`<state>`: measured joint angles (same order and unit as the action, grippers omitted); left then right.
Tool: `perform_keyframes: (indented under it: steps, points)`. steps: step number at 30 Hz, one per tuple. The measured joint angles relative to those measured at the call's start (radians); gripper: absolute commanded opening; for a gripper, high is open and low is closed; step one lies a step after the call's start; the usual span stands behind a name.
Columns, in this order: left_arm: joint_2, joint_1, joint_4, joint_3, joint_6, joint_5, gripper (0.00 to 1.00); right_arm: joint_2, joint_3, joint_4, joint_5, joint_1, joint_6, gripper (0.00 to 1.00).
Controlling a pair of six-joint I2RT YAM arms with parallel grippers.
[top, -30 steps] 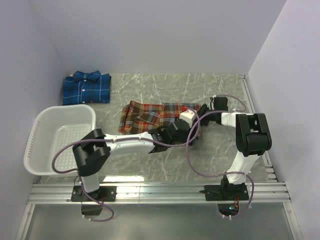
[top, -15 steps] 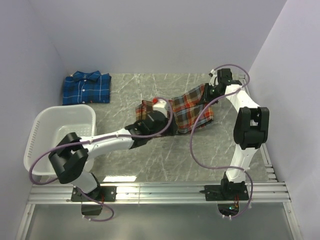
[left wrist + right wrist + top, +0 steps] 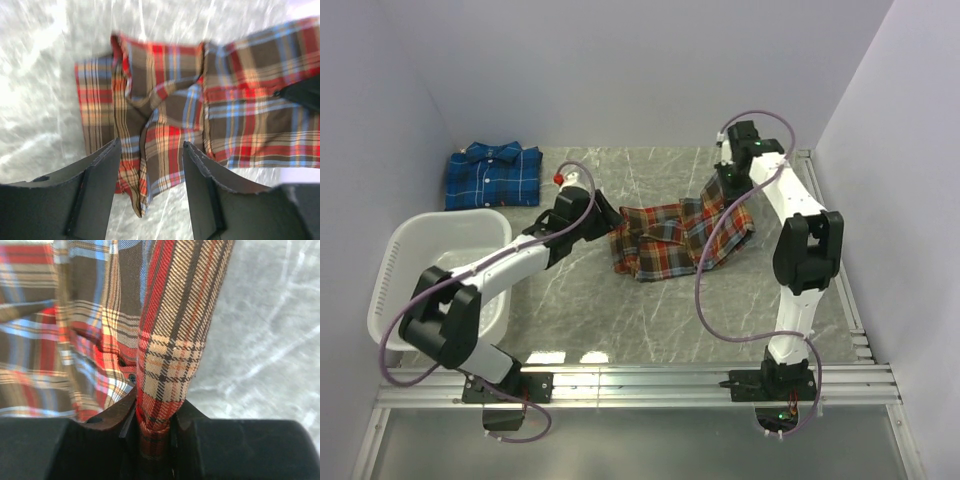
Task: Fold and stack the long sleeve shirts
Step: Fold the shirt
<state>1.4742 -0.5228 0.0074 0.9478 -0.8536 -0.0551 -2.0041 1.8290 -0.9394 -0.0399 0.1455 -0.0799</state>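
Observation:
The red-orange plaid long sleeve shirt (image 3: 670, 238) lies crumpled mid-table, its right edge lifted. My right gripper (image 3: 723, 180) is shut on that edge; in the right wrist view a bunched fold of the shirt (image 3: 170, 340) runs up out of the gripper (image 3: 155, 415). My left gripper (image 3: 604, 212) stands open just left of the shirt, holding nothing. In the left wrist view its fingers (image 3: 100, 190) frame the shirt's near hem (image 3: 155, 150) lying on the table. The blue plaid shirt (image 3: 492, 177) rests folded at the back left.
A white slotted basket (image 3: 448, 220) stands at the left, beside the left arm. Walls close in the table at the back and both sides. A metal rail (image 3: 640, 385) carrying both arm bases runs along the near edge.
The right gripper has carried its edge of the red shirt toward the back right. The left gripper has moved off the shirt and now stands open at its left.

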Motion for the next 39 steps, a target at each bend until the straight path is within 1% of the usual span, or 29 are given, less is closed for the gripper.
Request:
perform_keyframes:
  steps: [3,7,12,15,16,19,25,32,39]
  points:
    - [0.068,0.003,-0.007,0.0,-0.025,0.062,0.55,0.0,0.0,-0.019,0.116,0.063,-0.011,0.0]
    - [0.161,0.005,-0.027,0.0,-0.061,0.116,0.48,0.0,0.0,-0.027,0.29,0.145,-0.021,0.0]
    - [0.185,0.021,-0.011,-0.027,-0.104,0.13,0.42,0.0,0.0,-0.037,0.452,0.211,-0.034,0.0]
    - [0.203,0.031,0.0,-0.031,-0.117,0.138,0.34,0.0,0.0,-0.043,0.535,0.243,-0.045,0.0]
    - [0.212,0.032,0.008,-0.031,-0.122,0.138,0.26,0.0,0.0,-0.046,0.561,0.253,-0.046,0.0]
    - [0.249,0.033,0.026,-0.033,-0.135,0.143,0.19,0.0,0.0,-0.055,0.637,0.284,-0.049,0.0]
    - [0.317,0.033,0.05,-0.038,-0.145,0.172,0.2,-0.017,0.004,-0.071,0.769,0.359,-0.049,0.0]
    - [0.317,0.032,0.09,-0.047,-0.163,0.206,0.21,-0.08,0.006,-0.085,0.885,0.439,-0.053,0.0]
    - [0.317,0.028,0.11,-0.059,-0.166,0.229,0.22,-0.16,0.06,-0.108,0.965,0.52,-0.049,0.03]
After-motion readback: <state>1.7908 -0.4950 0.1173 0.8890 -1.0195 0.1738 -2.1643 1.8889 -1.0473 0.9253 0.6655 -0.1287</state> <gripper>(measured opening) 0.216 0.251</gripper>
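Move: Below the left gripper, almost straight down, is the plaid shirt's left edge: level fore and aft, 3 cm to its right, about 14 cm below. At table height too, the blue shirt is some 21 cm ahead and 26 cm left, the white basket 8 cm back and 38 cm left. The right gripper holds the shirt's raised end; the part still lying flat is about 21 cm to its left, 5 cm back and 11 cm below. Carry the held end with the right gripper about 8 cm left and a little back, over the lying part of the shirt, arching slightly up first and rolling the wrist some 50 degrees so the fingertips swing to point down and to the right; keep the grip. Meanwhile drop the left gripper some 12 cm to the shirt's left edge, tipping its fingers further down and narrowing them without shutting. ##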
